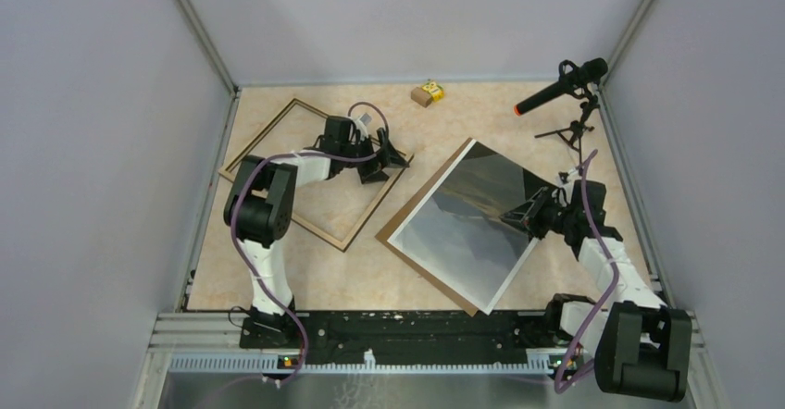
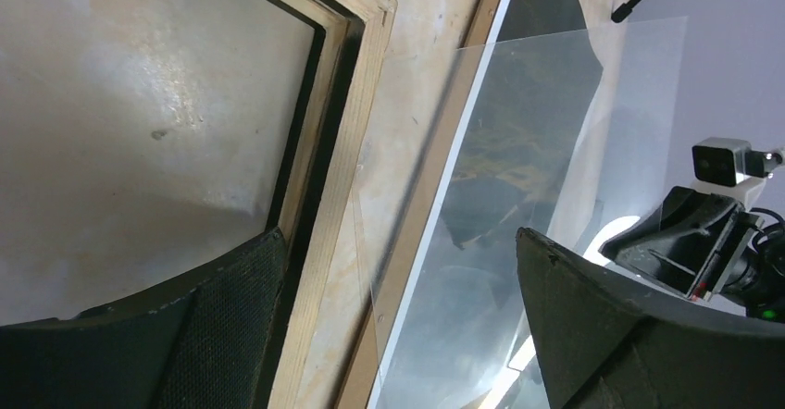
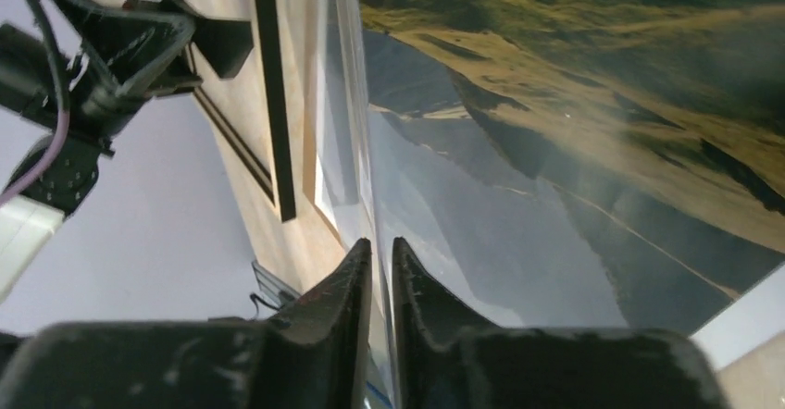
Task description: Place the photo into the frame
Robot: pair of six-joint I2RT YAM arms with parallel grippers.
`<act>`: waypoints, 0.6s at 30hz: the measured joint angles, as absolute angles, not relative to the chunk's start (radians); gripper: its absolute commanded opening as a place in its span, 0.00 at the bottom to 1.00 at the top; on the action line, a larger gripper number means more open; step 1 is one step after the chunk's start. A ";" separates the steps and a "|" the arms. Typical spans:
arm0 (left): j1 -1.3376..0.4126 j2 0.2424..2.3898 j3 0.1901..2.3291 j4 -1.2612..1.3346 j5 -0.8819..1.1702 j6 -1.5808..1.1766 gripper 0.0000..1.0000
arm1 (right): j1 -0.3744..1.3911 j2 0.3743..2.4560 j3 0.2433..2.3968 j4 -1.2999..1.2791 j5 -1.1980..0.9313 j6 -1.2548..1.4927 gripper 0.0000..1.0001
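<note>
The frame (image 1: 313,176) lies on the left of the table with its light-wood rim (image 2: 347,113) up. My left gripper (image 1: 389,161) hovers over the frame's right corner, open and empty (image 2: 400,235). The photo (image 1: 463,233), grey mountains with a white border, rests on a brown backing board (image 1: 409,210) in the middle. A clear sheet (image 2: 620,104) is tilted up above the photo (image 3: 574,131). My right gripper (image 1: 512,215) sits at the sheet's right edge. Its fingers are almost together (image 3: 380,242), with that thin edge running between them.
A small yellow and brown box (image 1: 428,92) sits at the back. A microphone on a tripod (image 1: 561,90) stands at the back right. Grey walls close in both sides and the back.
</note>
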State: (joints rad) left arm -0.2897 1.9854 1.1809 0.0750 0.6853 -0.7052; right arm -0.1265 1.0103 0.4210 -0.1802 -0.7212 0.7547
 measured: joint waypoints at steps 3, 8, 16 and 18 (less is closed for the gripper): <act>-0.297 1.978 1.169 0.078 0.692 -0.705 0.98 | -0.126 1.003 0.442 -0.249 -0.672 0.728 0.00; -0.303 1.951 1.151 0.033 0.699 -0.680 0.98 | -0.124 0.924 0.573 -0.433 -0.583 0.660 0.00; -0.322 1.933 1.150 -0.041 0.720 -0.646 0.98 | -0.121 0.840 0.863 -0.576 -0.572 0.543 0.00; -0.336 1.933 1.150 -0.047 0.724 -0.644 0.98 | -0.120 0.847 0.900 -0.585 -0.603 0.530 0.00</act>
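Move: The clear sheet already has its edge between the right hand's nearly shut fingers; its middle is some 7 cm to that hand's left, level with it and about 4 cm lower. The photo's middle lies 6 cm left, level, 5 cm down; the small tripod's foot 17 cm ahead and 13 cm right. For the left hand, open around the frame's rail, the frame's middle is 17 cm left and level, the photo's 12 cm back and 17 cm right. The clear sheet's edge is pinched as the right fingers finish shutting, then raised about 15 cm up off the photo, the hand easing a couple of centimetres to the right and tipping its fingertips upward some 20 degrees. The frame's rail, still straddled by the open left fingers, is meanwhile dragged about 4 cm back towards the base with a slight clockwise turn. ##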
